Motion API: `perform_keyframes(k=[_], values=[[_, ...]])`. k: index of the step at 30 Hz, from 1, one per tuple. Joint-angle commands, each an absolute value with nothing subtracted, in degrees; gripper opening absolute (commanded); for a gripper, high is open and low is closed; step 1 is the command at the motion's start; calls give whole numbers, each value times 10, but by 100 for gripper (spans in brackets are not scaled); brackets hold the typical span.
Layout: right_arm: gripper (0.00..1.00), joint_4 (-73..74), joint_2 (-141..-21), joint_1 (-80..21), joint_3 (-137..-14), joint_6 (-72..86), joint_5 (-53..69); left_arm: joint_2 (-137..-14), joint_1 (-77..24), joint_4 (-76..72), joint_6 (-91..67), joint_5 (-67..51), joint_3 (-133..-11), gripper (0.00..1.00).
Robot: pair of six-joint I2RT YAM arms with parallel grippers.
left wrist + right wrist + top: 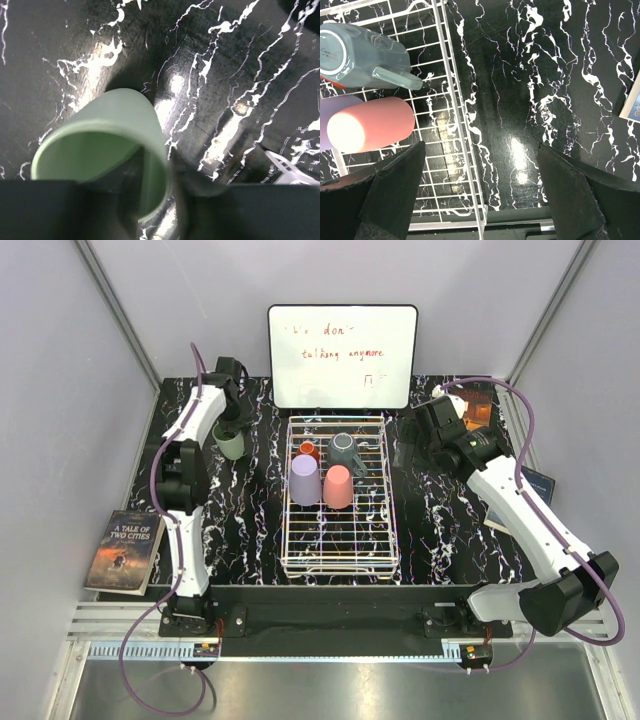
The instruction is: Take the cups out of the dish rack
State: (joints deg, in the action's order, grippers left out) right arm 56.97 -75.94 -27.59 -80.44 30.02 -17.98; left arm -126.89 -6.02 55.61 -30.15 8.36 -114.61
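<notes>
The white wire dish rack (340, 570) sits mid-table and holds a lavender cup (305, 480), a pink cup (338, 486), a small orange-red cup (308, 451) and a dark grey mug (344, 450), all upside down. A pale green cup (230, 443) stands on the table left of the rack. My left gripper (167, 200) straddles the green cup's (100, 130) wall, one finger inside and one outside, slightly parted, with a sliver of table showing beside the wall. My right gripper (480, 150) hangs wide open over the rack's (455, 115) right rim, near the pink cup (375, 125) and mug (365, 55).
A whiteboard (342, 355) with red writing stands behind the rack. A book (125, 550) lies on the table's front-left corner, and another book (535, 485) sits at the right under my right arm. Grey walls enclose the table.
</notes>
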Motion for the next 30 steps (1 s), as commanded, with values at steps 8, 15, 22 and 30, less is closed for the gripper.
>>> perform_keyframes(k=[8,15,22,30], values=[[100,552,-752,-278,-808,289,-153,-1115,-65,549,-296,125,-1133,65],[100,513,-793,-319,-833,244,-96,-971,-143,549,-297,190,-1086,71],[100,469,-852,-351,-836,247,-59,-788,-264,538,-351,253,-883,71],[100,456,-922,-417,-891,255,-59,-646,-308,533,-392,254,-766,72]])
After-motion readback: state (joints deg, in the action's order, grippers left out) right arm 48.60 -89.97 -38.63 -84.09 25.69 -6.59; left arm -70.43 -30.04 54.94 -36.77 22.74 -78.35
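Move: The left fingers are at the rim of the green cup standing on the table, its middle about 3 cm left of and 4 cm below the hand, level with it fore and aft; the red cup is some 20 cm right and 4 cm back. The open right hand has the pink cup roughly 15 cm left, 5 cm ahead and 14 cm below; the purple cup is about 9 cm left of the pink one, the gray mug some 7 cm beyond it. Left hand opens, rises off the green cup, then backs off 20 cm; right swings 12 cm left towards pink cup. ##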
